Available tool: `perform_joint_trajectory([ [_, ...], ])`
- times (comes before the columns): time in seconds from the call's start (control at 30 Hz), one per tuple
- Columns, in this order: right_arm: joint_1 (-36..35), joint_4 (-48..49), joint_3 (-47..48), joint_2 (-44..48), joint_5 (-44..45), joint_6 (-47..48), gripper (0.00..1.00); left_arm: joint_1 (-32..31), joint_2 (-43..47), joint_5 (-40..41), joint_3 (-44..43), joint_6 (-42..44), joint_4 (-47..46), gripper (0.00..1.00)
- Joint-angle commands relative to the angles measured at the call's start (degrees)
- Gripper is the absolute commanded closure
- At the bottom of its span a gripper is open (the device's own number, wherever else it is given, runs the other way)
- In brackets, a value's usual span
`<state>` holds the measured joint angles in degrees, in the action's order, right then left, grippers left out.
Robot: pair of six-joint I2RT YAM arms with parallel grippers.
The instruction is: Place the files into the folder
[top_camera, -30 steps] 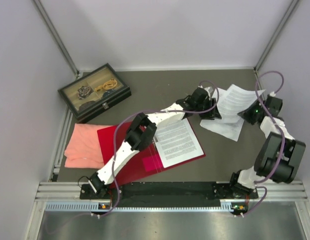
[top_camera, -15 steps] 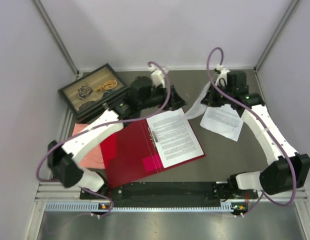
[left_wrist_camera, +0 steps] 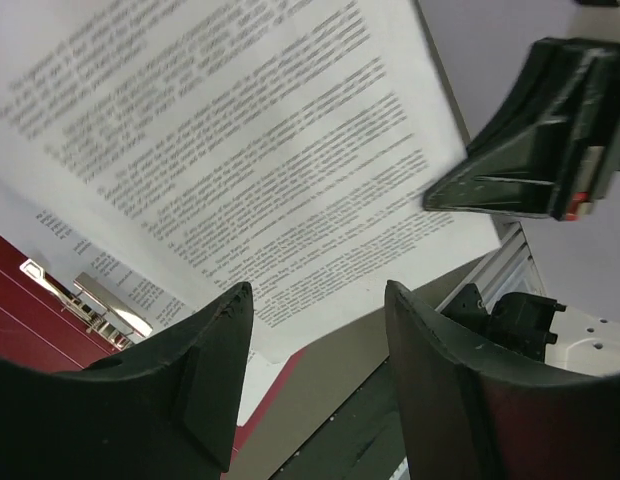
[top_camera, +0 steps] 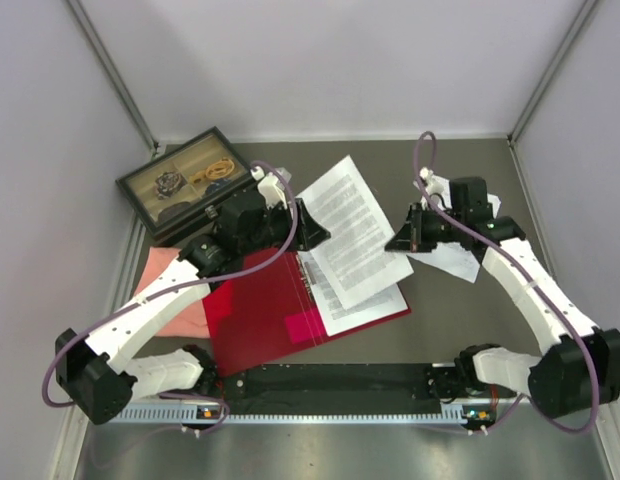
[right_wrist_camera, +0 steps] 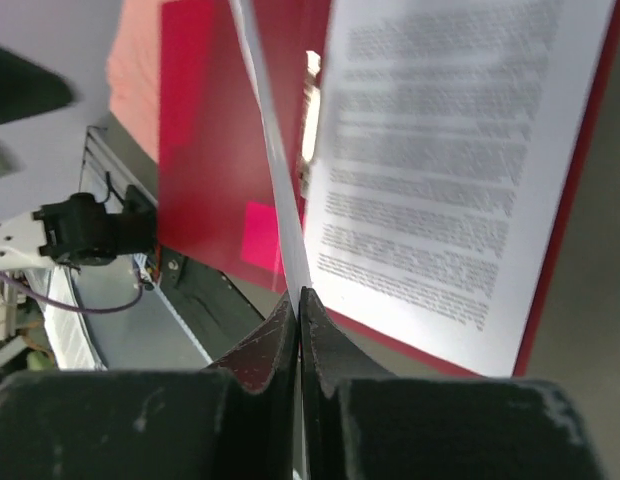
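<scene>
The red folder lies open at the front, a pink sticker inside and one of the files on its right half. My right gripper is shut on the edge of a second printed sheet, held slanting above the folder; the right wrist view shows that sheet edge-on between the closed fingertips. My left gripper hangs open beside the sheet's left edge, empty, fingers apart above the sheet. The metal clip shows beneath. A third sheet lies under the right arm.
A black glass-lidded jewellery box stands at the back left. A salmon-pink cloth lies left of the folder, partly under it. Grey walls enclose three sides, and a metal rail runs along the front.
My right gripper has carried its sheet leftward over the folder. The left gripper has drawn back toward the folder's spine and its jaws have widened a little.
</scene>
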<state>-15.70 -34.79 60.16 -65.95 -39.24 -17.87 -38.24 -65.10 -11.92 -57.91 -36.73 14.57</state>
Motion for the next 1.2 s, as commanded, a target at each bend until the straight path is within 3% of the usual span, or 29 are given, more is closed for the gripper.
perform_joint_trajectory([
  [0.0,4.2,5.2,-6.4,-4.4,-4.7,0.0,1.0,0.4,-0.4,-0.9,-1.0,0.3,-1.8,0.41],
  [0.43,5.9,4.9,-7.5,-16.7,-4.5,4.8,1.0,1.7,-1.3,-3.5,0.0,0.9,-2.4,0.41],
  [1.17,2.6,11.3,-10.9,-19.3,-8.5,1.4,1.0,2.5,-2.2,-6.4,0.9,-0.4,-4.4,0.41],
])
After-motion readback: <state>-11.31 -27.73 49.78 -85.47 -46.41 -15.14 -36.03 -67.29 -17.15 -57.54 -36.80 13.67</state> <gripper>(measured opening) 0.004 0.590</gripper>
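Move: The right hand, pinching a sheet by its right edge, is taking it to the stack of pages on the open red folder, whose middle lies about 4 cm to its left, 2 cm back and some 22 cm below. At much the same depth, the ring clip is about 16 cm left and level fore-and-aft; a loose sheet lies roughly 22 cm right and 16 cm ahead. From the left hand, the page stack is about 10 cm right, 3 cm back and 25 cm below. Straight down goes the right hand, about 13 cm, fast at first and then easing to a slow sink, as the wrist tips some 20 degrees further downward. The shut fingers keep their pinch on the sheet's right edge, lowering it over the page stack beside the ring clip. ##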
